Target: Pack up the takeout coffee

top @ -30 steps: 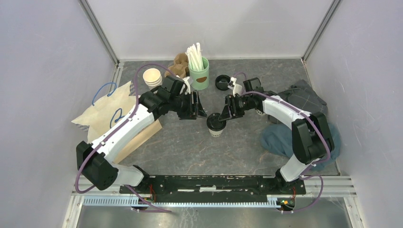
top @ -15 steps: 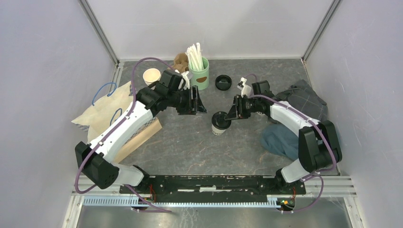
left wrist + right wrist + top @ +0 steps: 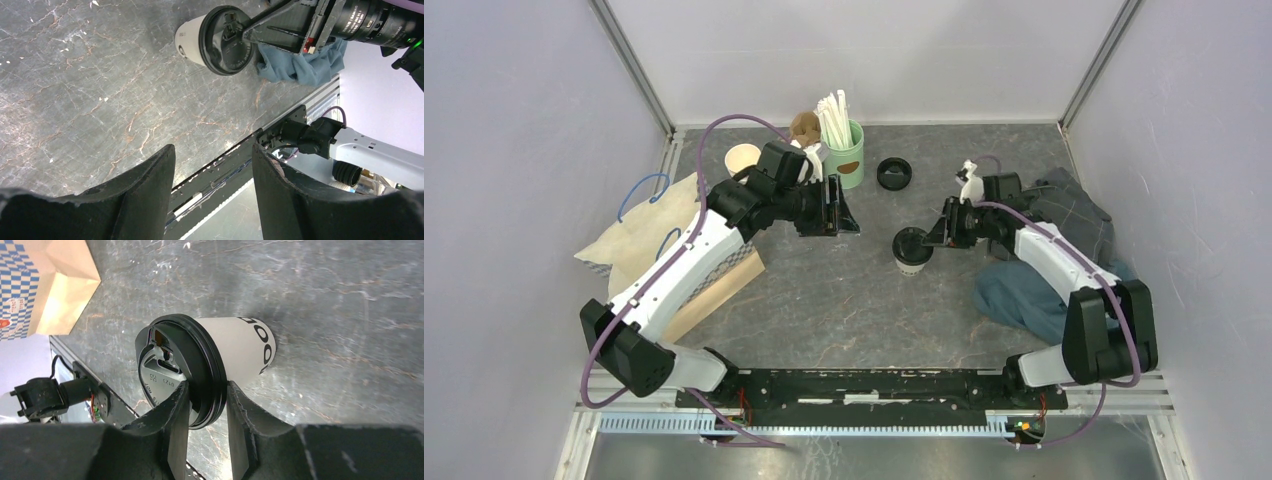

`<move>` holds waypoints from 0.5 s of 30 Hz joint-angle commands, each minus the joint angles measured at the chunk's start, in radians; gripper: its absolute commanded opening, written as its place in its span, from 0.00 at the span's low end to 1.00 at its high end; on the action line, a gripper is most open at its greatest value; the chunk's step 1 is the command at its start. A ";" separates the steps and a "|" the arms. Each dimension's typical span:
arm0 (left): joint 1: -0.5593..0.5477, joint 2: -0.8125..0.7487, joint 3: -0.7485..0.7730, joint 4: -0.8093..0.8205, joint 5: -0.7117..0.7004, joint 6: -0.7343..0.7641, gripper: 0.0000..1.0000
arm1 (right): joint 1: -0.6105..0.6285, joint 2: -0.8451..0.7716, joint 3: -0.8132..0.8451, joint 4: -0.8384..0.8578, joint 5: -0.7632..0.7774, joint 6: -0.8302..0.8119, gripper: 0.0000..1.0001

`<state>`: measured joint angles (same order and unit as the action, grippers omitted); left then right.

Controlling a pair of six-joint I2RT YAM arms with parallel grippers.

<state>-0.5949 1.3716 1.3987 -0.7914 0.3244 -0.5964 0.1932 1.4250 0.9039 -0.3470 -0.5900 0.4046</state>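
Observation:
The takeout coffee [image 3: 912,250] is a white paper cup with dark print and a black lid, standing on the grey table right of centre. My right gripper [image 3: 934,238] reaches it from the right. In the right wrist view its fingers [image 3: 176,405] pinch the lid's rim, one on top and one under the edge, so my right gripper [image 3: 207,386] is shut on the takeout coffee [image 3: 235,347]. My left gripper [image 3: 844,212] hovers left of the cup, open and empty. The left wrist view shows the takeout coffee [image 3: 215,32] far beyond my left gripper [image 3: 212,150].
A green holder with white straws [image 3: 844,155] and a loose black lid [image 3: 894,173] stand at the back. Stacked white cups [image 3: 742,158] sit back left. A brown paper bag [image 3: 714,285] and a beige bag [image 3: 639,235] lie left. A blue cloth [image 3: 1024,290] lies right.
The right gripper has closed onto the lid's rim and moved the cup to the right. The left arm has shifted slightly back, still open.

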 commanded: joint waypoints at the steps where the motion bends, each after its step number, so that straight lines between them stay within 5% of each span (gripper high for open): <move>1: 0.005 -0.003 0.045 -0.002 0.025 0.048 0.65 | -0.058 -0.051 -0.039 -0.030 0.092 -0.011 0.33; 15: 0.006 0.013 0.070 -0.005 0.047 0.044 0.64 | -0.293 -0.160 -0.108 -0.116 0.162 -0.040 0.34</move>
<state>-0.5949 1.3808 1.4254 -0.7990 0.3435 -0.5968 -0.0689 1.2800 0.8154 -0.4057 -0.5274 0.4065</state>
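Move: The held lidded cup's middle sits roughly 4 cm left of my right hand point, 1 cm back and 4 cm below. I'm bringing it beside the other lidded cup, which stands about 11 cm right of that hand, 8 cm ahead and 4 cm below. The blue cloth lies some 27 cm right and 9 cm back. From my left hand that standing cup is roughly 30 cm right, 13 cm ahead and 17 cm lower. Still pinching the rim of the black lid, I sweep my right hand about 9 cm to the right, speeding up a little and staying level, towards the near-left side of the standing cup. My wrist swings clockwise by some 15 degrees as I go, and my fingers keep their hold. ##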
